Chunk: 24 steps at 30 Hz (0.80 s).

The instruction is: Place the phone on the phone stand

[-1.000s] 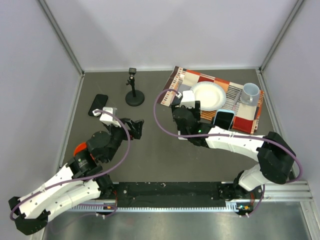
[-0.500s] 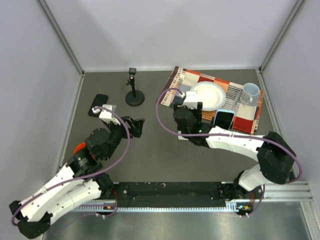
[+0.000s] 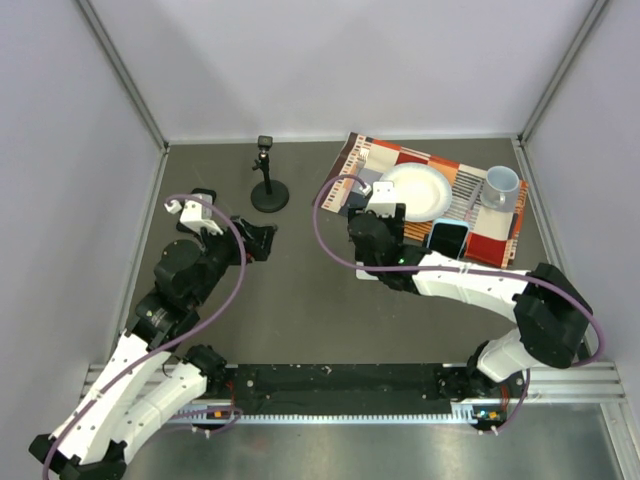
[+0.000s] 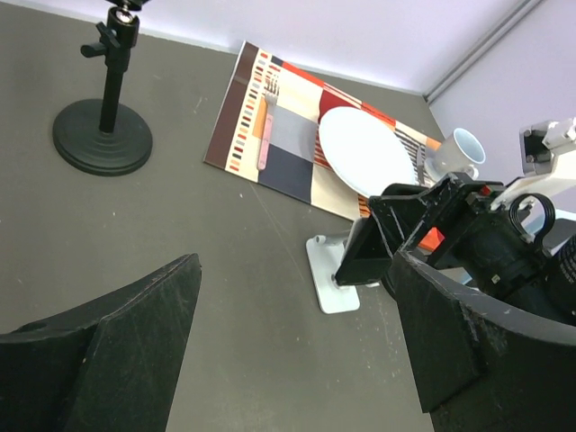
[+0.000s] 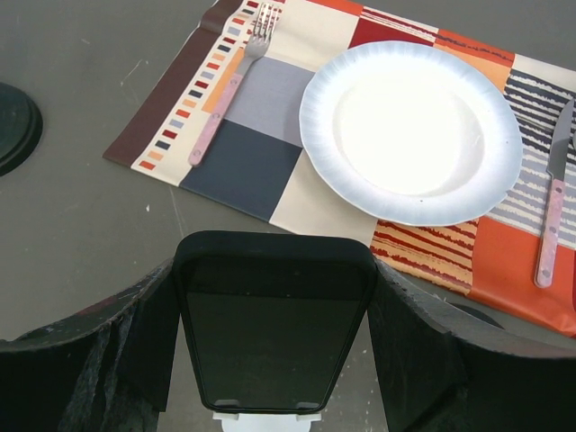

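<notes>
The phone [image 5: 270, 337], black with a dark screen, stands tilted between the fingers of my right gripper [image 5: 274, 346], which is shut on its two long sides. Its lower edge rests on the lip of the white phone stand [image 5: 270, 421]. In the left wrist view the phone stand's flat base [image 4: 331, 290] lies on the dark table, and the phone [image 4: 363, 254] leans above it with the right gripper behind. My left gripper [image 4: 288, 360] is open with nothing between its fingers, a short way left of the stand. From above, the left gripper [image 3: 258, 240] points right and the right gripper [image 3: 375, 225] points to the back.
A black pole on a round base [image 3: 268, 195] stands at the back left. A patterned placemat [image 3: 400, 160] carries a white plate [image 3: 415, 190], a mug [image 3: 500, 185], a fork [image 5: 229, 85] and a knife [image 5: 551, 207].
My left arm has drawn back to the left, away from the stand, and its jaws have opened a little wider. The right arm and the phone have stayed put.
</notes>
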Each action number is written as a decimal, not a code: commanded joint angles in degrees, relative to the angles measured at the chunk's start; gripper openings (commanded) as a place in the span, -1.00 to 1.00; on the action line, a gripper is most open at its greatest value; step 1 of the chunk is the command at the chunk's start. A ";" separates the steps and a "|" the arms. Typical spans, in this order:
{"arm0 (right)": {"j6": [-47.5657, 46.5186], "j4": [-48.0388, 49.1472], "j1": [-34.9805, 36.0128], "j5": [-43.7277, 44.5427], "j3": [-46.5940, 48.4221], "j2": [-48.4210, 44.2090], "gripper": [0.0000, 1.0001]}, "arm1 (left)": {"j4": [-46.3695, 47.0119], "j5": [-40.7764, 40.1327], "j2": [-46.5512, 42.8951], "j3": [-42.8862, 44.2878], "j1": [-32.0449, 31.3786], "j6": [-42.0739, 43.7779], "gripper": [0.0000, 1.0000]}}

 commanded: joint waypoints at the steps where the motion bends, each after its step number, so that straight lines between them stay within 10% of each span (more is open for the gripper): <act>1: -1.15 -0.85 -0.10 -3.14 -0.98 -1.56 0.34 | 0.91 3.43 0.81 2.51 1.19 -0.76 0.83; 9: -3.97 -2.69 -1.07 -8.23 -0.28 -4.37 0.98 | 1.27 5.63 1.34 2.95 2.86 -1.11 0.82; 24: -6.08 -19.91 -0.89 -27.90 3.77 -24.47 0.98 | -9.01 16.86 22.49 18.75 18.56 3.27 0.94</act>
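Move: The right hand already has the phone between its fingers, set on the phone stand: the phone's middle is some 2 cm below the hand point, the stand's about 6 cm below and 1 cm back. From that hand the white plate lies roughly 14 cm ahead and 11 cm right, about 11 cm lower; the blue-rimmed phone is 17 cm right and 1 cm back, 2 cm lower. For the empty left hand, the phone is about 9 cm ahead, 22 cm right and well below. The right hand opens its fingers wide and lets go of the phone's two sides while barely shifting, then backs away from the phone and climbs, about 4 cm each way, turning some 15 degrees counter-clockwise and ending clear behind and above the phone. The left hand, fingers wide open and holding nothing, hangs nearly still and only towards the end sets off forward, about 3 cm. ##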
